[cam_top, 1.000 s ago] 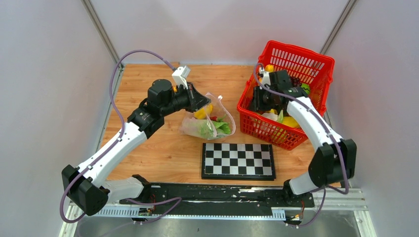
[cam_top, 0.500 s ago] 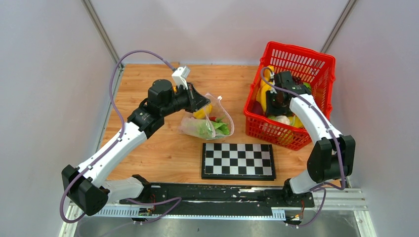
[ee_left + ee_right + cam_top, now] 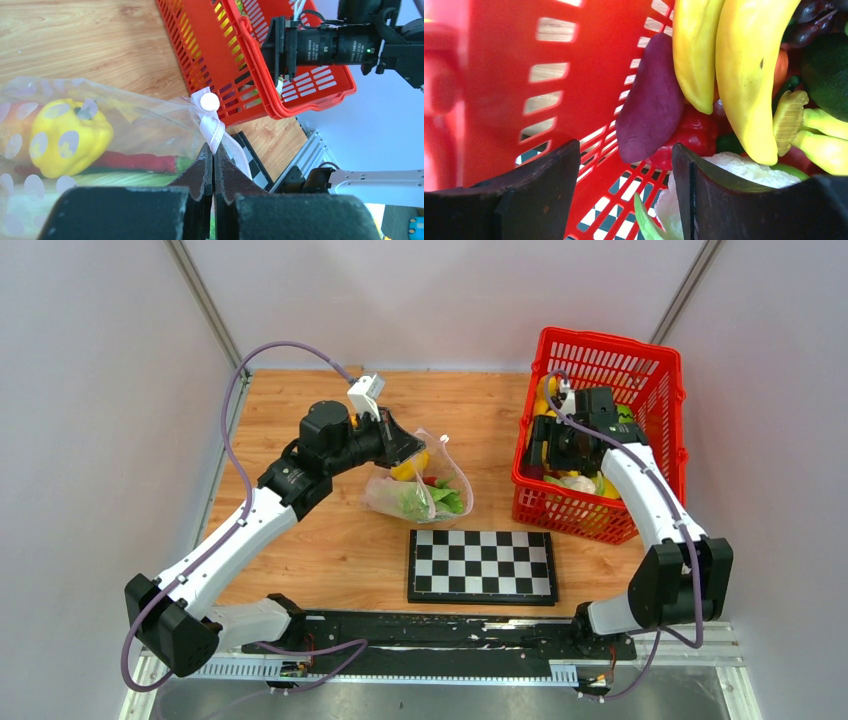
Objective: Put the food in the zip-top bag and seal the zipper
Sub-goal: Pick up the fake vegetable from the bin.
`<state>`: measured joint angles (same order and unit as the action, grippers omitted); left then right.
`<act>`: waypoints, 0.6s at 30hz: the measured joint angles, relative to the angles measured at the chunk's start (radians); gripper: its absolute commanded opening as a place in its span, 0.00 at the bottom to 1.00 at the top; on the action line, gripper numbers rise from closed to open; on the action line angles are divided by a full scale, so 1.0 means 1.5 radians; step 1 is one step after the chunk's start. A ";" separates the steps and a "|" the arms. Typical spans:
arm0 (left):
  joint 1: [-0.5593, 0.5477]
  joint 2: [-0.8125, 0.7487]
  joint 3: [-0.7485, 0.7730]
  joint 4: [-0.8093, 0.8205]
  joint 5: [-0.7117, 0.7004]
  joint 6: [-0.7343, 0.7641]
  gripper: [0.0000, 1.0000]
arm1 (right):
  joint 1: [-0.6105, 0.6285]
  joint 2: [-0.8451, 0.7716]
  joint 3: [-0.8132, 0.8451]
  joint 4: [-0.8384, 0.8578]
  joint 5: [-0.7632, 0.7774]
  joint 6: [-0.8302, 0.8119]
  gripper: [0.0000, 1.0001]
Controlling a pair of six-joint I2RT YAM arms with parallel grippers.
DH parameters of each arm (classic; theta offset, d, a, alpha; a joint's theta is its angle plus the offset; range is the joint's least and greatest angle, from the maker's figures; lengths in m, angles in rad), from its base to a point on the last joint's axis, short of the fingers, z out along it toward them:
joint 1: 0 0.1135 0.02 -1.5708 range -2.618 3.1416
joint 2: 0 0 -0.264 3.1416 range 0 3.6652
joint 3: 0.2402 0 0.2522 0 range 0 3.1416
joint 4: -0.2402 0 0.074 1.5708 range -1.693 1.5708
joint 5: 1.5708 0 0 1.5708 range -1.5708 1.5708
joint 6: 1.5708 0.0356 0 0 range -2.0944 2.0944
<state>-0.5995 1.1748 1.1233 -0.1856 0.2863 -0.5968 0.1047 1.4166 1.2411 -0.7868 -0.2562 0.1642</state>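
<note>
The clear dotted zip-top bag (image 3: 420, 485) lies on the wooden table with its mouth lifted. My left gripper (image 3: 213, 150) is shut on the pale zipper (image 3: 216, 131) strip near its round white tab. Food inside the bag includes a yellow pepper (image 3: 65, 142), a red chilli (image 3: 132, 162) and green lettuce (image 3: 415, 502). My right gripper (image 3: 625, 150) is open, low inside the red basket. Ahead of it lie a purple sweet potato (image 3: 651, 100), bananas (image 3: 734, 65) and a red pepper (image 3: 691, 137). A white cauliflower (image 3: 744, 170) sits against its right finger.
The red mesh basket (image 3: 660, 370) stands at the back right, close to the right wall. A folded chessboard (image 3: 482, 565) lies in front of the bag. Grey walls close in the table on three sides.
My right gripper has opened inside the basket and moved right. The basket has slid right and turned with it. The left arm and the bag have not moved.
</note>
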 measured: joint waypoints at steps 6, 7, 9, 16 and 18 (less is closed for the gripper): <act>0.000 0.000 0.000 0.000 0.000 0.000 0.00 | -0.002 0.068 0.001 -0.004 -0.005 -0.013 0.69; 0.000 0.000 0.000 0.000 0.000 0.000 0.00 | -0.002 0.080 0.001 -0.008 -0.002 -0.016 0.70; 0.000 0.000 0.000 0.000 0.001 -0.001 0.00 | -0.002 0.104 0.001 -0.010 0.003 -0.024 0.70; 0.000 0.000 0.000 0.001 0.003 -0.002 0.00 | -0.004 0.111 -0.027 0.054 0.003 -0.016 0.62; 0.000 0.000 0.000 0.001 0.003 -0.002 0.00 | -0.004 0.111 -0.040 0.078 0.004 -0.007 0.47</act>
<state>-0.5995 1.1748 1.1233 -0.1841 0.2905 -0.6003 0.0990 1.5826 1.1816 -0.6701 -0.2501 0.1539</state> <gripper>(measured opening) 0.006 0.635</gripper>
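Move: The purple eggplant lies below the right hand's open fingers, its middle about 5 cm ahead, 1 cm left and some 9 cm lower. The basket's left wall stands about 4 cm left of it. The two bananas are some 9 cm ahead of the hand and 4 cm right, and the white cauliflower is about 3 cm back and 6 cm right, both 8 cm lower. From the left hand the eggplant is roughly 9 cm ahead, 25 cm right and 24 cm lower. Down into the basket the right hand sinks about 6 cm, mostly early on, then eases forward a centimetre or two while still settling. Its fingers stay wide open and come down on either side of the eggplant's near end, between the basket's left wall and the cauliflower. The left hand stays put, shut on the bag's rim. ##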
